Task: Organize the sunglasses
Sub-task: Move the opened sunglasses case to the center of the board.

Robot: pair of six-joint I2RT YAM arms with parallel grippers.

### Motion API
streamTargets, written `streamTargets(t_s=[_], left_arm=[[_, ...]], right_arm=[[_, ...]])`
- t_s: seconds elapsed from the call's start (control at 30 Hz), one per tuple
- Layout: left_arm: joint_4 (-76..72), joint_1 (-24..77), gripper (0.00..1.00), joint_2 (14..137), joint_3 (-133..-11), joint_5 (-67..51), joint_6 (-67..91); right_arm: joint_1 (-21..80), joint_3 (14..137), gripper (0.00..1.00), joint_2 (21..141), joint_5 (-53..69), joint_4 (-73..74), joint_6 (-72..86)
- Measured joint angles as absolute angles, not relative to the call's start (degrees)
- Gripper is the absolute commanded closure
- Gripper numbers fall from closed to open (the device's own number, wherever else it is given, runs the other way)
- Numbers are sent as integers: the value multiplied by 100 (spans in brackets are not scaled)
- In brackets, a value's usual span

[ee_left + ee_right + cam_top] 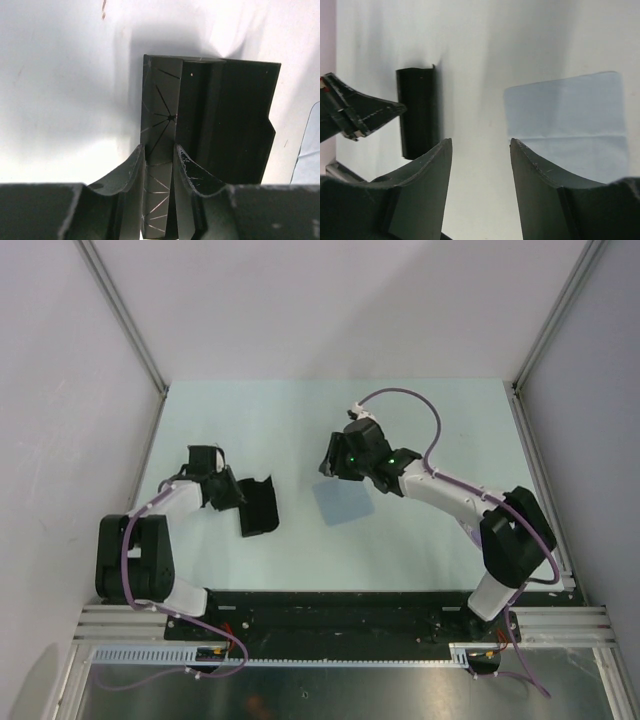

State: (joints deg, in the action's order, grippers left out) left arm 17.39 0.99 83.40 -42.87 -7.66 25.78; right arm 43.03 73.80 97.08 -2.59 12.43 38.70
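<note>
The sunglasses show in part at the table's right, under my right arm. A black oblong case (258, 505) lies open on the table left of centre. My left gripper (232, 490) is at its left side. In the left wrist view the case (225, 120) fills the right half, and my left gripper (157, 150) is shut on its lined side panel, which fills the gap between the fingers. My right gripper (332, 462) hangs over the table's middle. In its own view the right gripper (480, 142) is open with only bare table between the fingers, and the case (417, 112) lies to its left.
A light blue square cloth (342, 504) lies flat just right of the case, below the right gripper, and shows as the cloth (570, 120) in the right wrist view. White walls with metal posts close in the table on three sides.
</note>
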Motion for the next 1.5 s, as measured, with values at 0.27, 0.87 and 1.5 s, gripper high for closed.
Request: streamTargets(t_s=[0.27,0.87,1.5], left_arm=[[2075,191,73,9131,-5330,-812,1286],[2126,250,72,9601,-5701,-1828,-454],[2206,294,16,9122,-6104,-1385,-384]], right_arm=[[3813,6845,46,9268,-207,1315,3708],[3173,6807,45,9247,-148,1868,2919],[2790,6792,46,10003,3,1962,2410]])
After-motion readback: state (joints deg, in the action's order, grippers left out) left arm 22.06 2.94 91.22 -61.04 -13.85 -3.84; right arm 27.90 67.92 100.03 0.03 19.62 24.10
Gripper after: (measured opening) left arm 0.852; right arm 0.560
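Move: My left fingers already straddle the left half of the opened sunglasses case; the case's middle is level with my left hand, some 4 cm to its right and 1 cm below. The grey cloth, near the board's centre, lies about 24 cm right of that hand, 1 cm ahead and 3 cm down. From my right hand the case is roughly 15 cm left, 5 cm back and 15 cm below. Keeping my pinch on the case's left half, I push it forward about 4.5 cm with my left hand, then turn it clockwise to some 35 degrees while easing right; I open the fingers, let go and lift away up and forward. Meanwhile my empty right hand moves away from the case to the right past the cloth, sinking as it goes and rolling its left side down. ##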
